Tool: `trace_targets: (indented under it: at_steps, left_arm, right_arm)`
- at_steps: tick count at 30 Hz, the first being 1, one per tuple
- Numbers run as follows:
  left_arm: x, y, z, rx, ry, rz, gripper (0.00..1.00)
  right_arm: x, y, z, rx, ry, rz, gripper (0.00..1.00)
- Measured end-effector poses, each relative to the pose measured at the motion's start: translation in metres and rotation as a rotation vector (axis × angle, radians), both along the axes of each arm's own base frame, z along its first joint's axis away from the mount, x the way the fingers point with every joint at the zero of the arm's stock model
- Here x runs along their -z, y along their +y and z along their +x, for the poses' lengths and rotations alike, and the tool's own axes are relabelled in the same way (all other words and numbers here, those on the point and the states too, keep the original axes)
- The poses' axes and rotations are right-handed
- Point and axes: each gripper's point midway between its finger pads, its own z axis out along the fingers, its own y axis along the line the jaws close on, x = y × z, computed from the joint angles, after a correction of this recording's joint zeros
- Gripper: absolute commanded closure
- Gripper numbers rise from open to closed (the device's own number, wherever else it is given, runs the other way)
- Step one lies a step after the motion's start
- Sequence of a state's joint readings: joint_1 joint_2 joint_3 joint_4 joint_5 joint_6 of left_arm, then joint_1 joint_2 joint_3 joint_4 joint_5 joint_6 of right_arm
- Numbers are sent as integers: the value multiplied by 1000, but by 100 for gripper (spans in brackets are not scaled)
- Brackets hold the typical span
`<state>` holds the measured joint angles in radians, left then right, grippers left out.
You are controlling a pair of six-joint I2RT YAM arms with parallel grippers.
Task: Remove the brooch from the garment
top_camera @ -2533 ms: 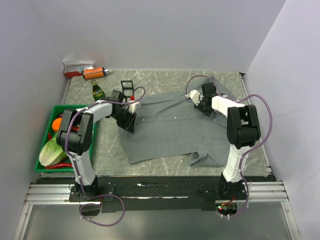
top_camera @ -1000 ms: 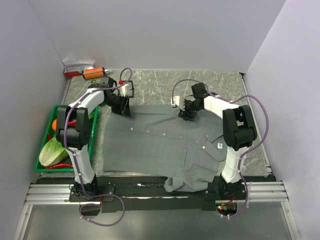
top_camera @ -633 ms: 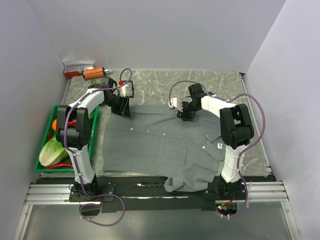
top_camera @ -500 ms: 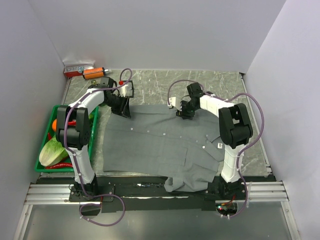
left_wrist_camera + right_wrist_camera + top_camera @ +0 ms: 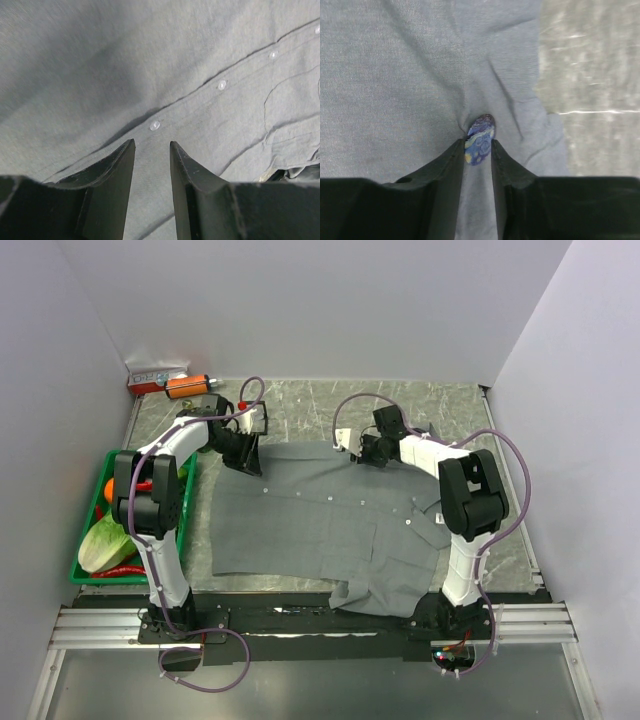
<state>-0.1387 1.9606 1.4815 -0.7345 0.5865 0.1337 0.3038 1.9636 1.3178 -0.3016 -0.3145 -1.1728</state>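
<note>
The garment, a grey button-up shirt, lies spread across the table between both arms. The brooch, a small blue disc with pale swirls, stands on edge at the shirt's far edge. My right gripper is shut on the brooch, and cloth puckers around it. From above, the right gripper sits at the shirt's far edge and hides the brooch. My left gripper is at the shirt's far left corner. In the left wrist view the left gripper has its jaws partly apart over flat cloth, near a white button.
A green crate of vegetables stands at the left edge. An orange bottle and a red-and-white box lie at the back left. Bare marble tabletop shows just beyond the shirt's edge.
My right gripper has closed onto the brooch and shifted back and left, tugging the shirt's far edge with it. The left gripper has risen and shifted too.
</note>
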Motion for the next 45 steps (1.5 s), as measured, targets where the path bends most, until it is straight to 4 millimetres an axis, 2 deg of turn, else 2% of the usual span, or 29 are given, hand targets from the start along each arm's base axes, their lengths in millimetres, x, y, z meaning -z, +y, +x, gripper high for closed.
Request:
trace_targets:
  at_steps: [9,14,16,22,26,30,31,37,41,45]
  left_arm:
    - [0,0,0,-1,0,-1,60]
    - [0,0,0,0,-1,-1,60]
    - [0,0,0,0,-1,-1,60]
    - [0,-1,0,-3,2,-5,60]
    - [0,-1,0,-5,3,-6,60]
    - [0,-1,0,-5,3,-6,60]
    - [-1,-1,0,-5,3,-6,60]
    - [-2,-4,0,-9,11,-25,60]
    - [-6,-9,1,-9,8,-57,60]
    - [-14,-20,10,-10,-25,-112,59]
  right_arm:
    - [-9,-2,11,16,-48,-8,84]
    - [-14,-3,25,42,-71,-22,95]
    - [-14,-4,27,56,-77,-27,95]
    - [-15,-10,40,131,-74,-44,86]
    - [-10,-10,37,154,-45,-49,84]
    - [-6,-9,39,175,-22,-52,93]
    - [-6,-9,39,180,-18,-53,99]
    - [-16,-9,48,224,-19,-51,100]
    - [-16,-7,40,268,13,27,100]
    - [-33,2,6,276,73,204,100]
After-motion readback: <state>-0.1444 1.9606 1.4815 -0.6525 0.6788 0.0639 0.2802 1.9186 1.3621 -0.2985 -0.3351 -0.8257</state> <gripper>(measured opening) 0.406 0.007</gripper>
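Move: The brooch sits practically at the right fingertips, about 1 cm to their left and 2 cm below the point between the pads. From the right hand, the nearest shirt button is some 9 cm back and 1 cm left, the white tag about 13 cm back and 13 cm right, both roughly 3 cm lower. From the left hand, the brooch is about 18 cm right, 2 cm forward and 5 cm below. Slide the right gripper forward about 4.5 cm along the garment while narrowing the fingers on the brooch, part them slightly, then shut them fully to pinch it at its edge. Turn the wrist some 15 degrees clockwise, then pull back about 4 cm and up 2 cm. Near the end, ease the part-open left gripper about 2 cm right and a little up. ##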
